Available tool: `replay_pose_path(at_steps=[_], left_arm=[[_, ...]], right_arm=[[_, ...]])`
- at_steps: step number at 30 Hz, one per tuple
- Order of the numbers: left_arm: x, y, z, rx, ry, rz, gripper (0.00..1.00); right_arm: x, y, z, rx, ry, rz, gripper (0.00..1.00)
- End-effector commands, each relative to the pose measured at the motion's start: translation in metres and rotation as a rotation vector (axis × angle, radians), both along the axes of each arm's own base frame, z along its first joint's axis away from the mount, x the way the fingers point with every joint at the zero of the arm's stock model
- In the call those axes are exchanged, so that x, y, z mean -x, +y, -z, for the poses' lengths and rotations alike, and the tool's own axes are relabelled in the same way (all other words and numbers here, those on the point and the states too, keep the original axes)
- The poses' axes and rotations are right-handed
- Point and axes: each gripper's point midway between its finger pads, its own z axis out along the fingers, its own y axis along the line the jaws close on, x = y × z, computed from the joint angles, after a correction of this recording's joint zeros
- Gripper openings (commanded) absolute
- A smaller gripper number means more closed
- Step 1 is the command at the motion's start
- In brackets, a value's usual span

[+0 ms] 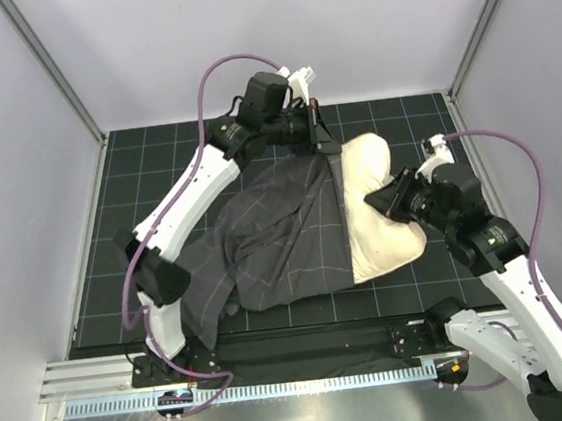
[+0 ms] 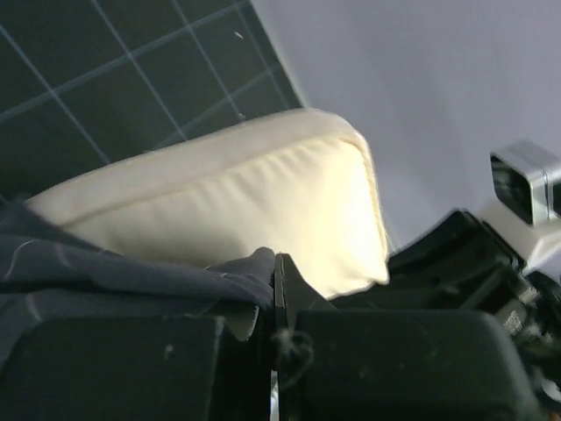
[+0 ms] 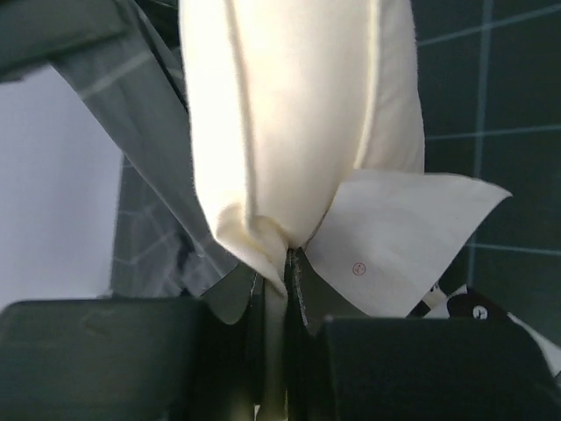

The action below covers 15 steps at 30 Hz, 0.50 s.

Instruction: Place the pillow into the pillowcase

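The dark grey checked pillowcase (image 1: 274, 241) is held up over the middle of the mat, covering the left part of the cream pillow (image 1: 376, 205). The pillow's right part sticks out of the case. My left gripper (image 1: 318, 131) is shut on the pillowcase's far edge (image 2: 237, 272), holding it up just over the pillow (image 2: 263, 202). At the pillow's right edge my right gripper (image 1: 379, 200) is shut on a pinch of the cream fabric (image 3: 272, 237). A white tag (image 3: 403, 237) hangs from the pillow beside the right fingers.
The black gridded mat (image 1: 155, 163) lies between the enclosure's pale walls, with a metal post (image 1: 474, 39) at the back right. A metal rail (image 1: 279, 384) runs along the near edge by the arm bases.
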Motion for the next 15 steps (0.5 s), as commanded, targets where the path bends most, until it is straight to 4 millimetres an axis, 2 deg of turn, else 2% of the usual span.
replay_pose_path(at_steps=[1,2,4,5,6,7,8,10,11,12,13,15], left_arm=[[-0.043,-0.010,-0.010,-0.012,-0.196,-0.006,0.00],[-0.043,-0.011,0.002,-0.048,-0.190,0.020,0.01],[-0.037,-0.018,0.013,-0.058,-0.174,0.068,0.02],[-0.031,-0.018,0.014,-0.072,-0.183,0.076,0.11],[-0.025,-0.017,0.020,-0.105,-0.213,0.095,0.20],[-0.019,-0.014,0.021,-0.142,-0.246,0.084,0.46],[-0.002,-0.010,0.028,-0.218,-0.288,0.050,0.55],[0.018,0.000,0.032,-0.315,-0.369,0.040,0.72],[0.039,0.009,0.039,-0.374,-0.393,0.026,0.75],[0.049,0.014,0.041,-0.399,-0.407,0.015,0.76],[0.067,0.027,0.053,-0.441,-0.402,0.007,0.79],[0.087,0.039,0.068,-0.471,-0.383,-0.003,0.80]], right_arm=[[-0.002,-0.001,0.024,-0.032,0.046,0.057,0.04],[-0.003,-0.007,0.042,-0.013,0.081,0.096,0.04],[-0.004,-0.015,0.056,-0.011,0.119,0.155,0.04],[-0.009,-0.032,0.066,0.018,0.112,0.256,0.04],[-0.010,-0.036,0.070,0.019,0.105,0.278,0.04],[-0.012,-0.038,0.069,0.017,0.085,0.289,0.04],[-0.013,-0.042,0.073,0.027,0.087,0.301,0.04],[-0.013,-0.050,0.077,0.064,0.094,0.312,0.04],[-0.015,-0.053,0.080,0.084,0.105,0.322,0.04],[-0.014,-0.055,0.083,0.099,0.116,0.324,0.04],[-0.013,-0.054,0.090,0.121,0.129,0.303,0.04],[-0.011,-0.053,0.099,0.132,0.151,0.287,0.04]])
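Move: Your left gripper has the far edge of the pillowcase mouth pinched high up. From it, the pillow's bare end lies about 8 cm back, 9 cm to the right and 17 cm down; the middle of the mouth is some 9 cm back, 2 cm right and 18 cm lower. From your right gripper, which grips the pillow's end, that mouth is about 3 cm ahead, 6 cm left and 14 cm down. Dip the left gripper with the cloth, slightly forward and down, then open the fingers wide to let go of the pillowcase edge and swing back about 12 cm over the bare pillow, fingers tipping more downward. Meanwhile keep the right grip on the pillow's end and lower it about 12 cm, drifting 5 cm right while turning some 15 degrees clockwise. ##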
